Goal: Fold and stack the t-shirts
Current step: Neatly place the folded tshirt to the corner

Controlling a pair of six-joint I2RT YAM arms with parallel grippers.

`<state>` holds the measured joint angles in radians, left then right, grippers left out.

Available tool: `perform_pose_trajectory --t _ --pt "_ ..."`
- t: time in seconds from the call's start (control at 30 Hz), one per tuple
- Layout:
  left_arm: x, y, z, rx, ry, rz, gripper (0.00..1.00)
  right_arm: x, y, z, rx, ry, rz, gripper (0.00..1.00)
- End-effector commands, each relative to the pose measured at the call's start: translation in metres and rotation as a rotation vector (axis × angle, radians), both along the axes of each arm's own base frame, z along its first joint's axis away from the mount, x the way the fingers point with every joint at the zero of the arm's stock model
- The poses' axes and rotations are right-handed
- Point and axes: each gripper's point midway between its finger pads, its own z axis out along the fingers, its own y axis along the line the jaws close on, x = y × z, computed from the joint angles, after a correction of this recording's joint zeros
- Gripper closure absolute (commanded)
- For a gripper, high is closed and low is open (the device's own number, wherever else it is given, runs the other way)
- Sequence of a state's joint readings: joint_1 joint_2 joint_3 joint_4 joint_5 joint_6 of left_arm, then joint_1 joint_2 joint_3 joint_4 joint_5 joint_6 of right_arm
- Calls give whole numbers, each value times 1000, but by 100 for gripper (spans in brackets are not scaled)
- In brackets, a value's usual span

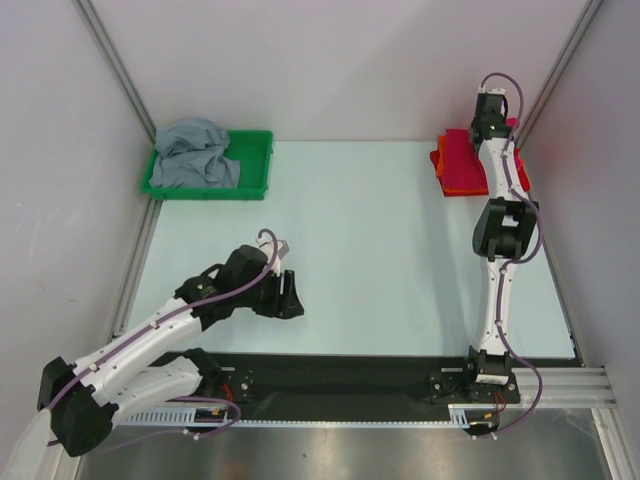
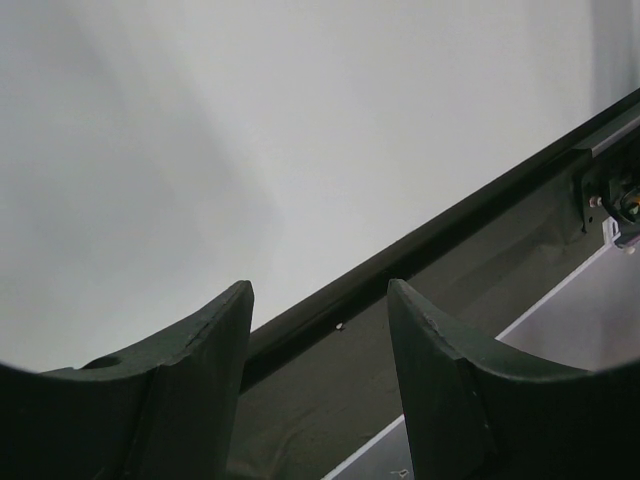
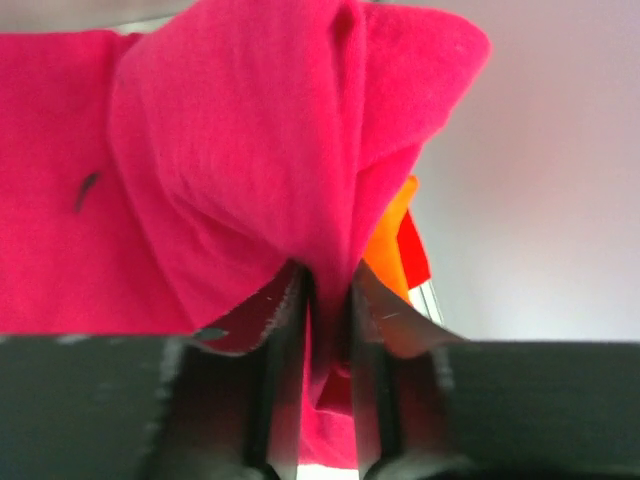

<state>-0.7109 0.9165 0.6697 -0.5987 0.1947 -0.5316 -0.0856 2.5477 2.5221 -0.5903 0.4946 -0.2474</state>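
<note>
The crimson-pink t-shirt (image 1: pixel 462 158) lies folded at the far right of the table, on top of the orange t-shirt (image 1: pixel 438 160), of which only an edge shows. My right gripper (image 1: pixel 492 135) is over that stack. In the right wrist view its jaws (image 3: pixel 328 275) stand narrowly apart with a raised fold of the pink cloth (image 3: pixel 230 130) pinched between them, and orange cloth (image 3: pixel 390 235) peeks out beside it. The grey t-shirt (image 1: pixel 195 160) lies crumpled in the green tray (image 1: pixel 258 165) at the far left. My left gripper (image 1: pixel 292 297) (image 2: pixel 318 300) is open and holds nothing, low over the near-left table.
Aluminium frame posts run up the back left (image 1: pixel 120 70) and back right (image 1: pixel 570 50) corners. A black strip (image 1: pixel 350 375) with the arm bases lines the table's near edge, and it shows past the left fingers (image 2: pixel 440 260) in the left wrist view.
</note>
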Motion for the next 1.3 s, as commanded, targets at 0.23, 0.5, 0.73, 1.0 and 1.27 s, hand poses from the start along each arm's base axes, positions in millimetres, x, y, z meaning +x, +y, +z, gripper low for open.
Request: perform_pose_trajectory --t 0.23,0.5,0.73,1.0,1.27 --pt "6 4 30 -8 -33 -9 38 -4 -60 32 -77 -137 -198 21" --pt "22 -8 60 -68 -61 23 39 -18 -21 98 6 -223 -137 0" --pt "35 -20 88 -145 -87 73 41 -32 37 67 230 -116 -29 1" --pt "36 -26 110 -240 -144 76 40 -58 108 61 451 -44 69 0" --pt "32 -22 121 -304 -204 85 38 -135 207 68 683 94 205 0"
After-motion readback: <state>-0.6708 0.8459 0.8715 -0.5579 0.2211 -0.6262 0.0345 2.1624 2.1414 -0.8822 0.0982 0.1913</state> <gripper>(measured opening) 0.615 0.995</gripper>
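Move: The pink t-shirt's far right part is still between my right fingers, with the rest already lying over the t-shirt stack. The stack's middle is about 5 cm to my right hand's left, level with it fore and aft, and some 8 cm below. The foot of the back wall is roughly 10 cm ahead, and the side rail about 13 cm to the right. From my left hand the stack is some 47 cm ahead and 55 cm to the right. I draw my right hand about 5 cm to the right towards the side rail, opening the fingers wide to let go of the pink cloth. Then I lift clear and sweep some 20 cm left and 9 cm back over the stack to its near left corner, sinking again at the end and rolling the hand's left side up about 30 degrees. Meanwhile my empty left hand rises about 11 cm. ##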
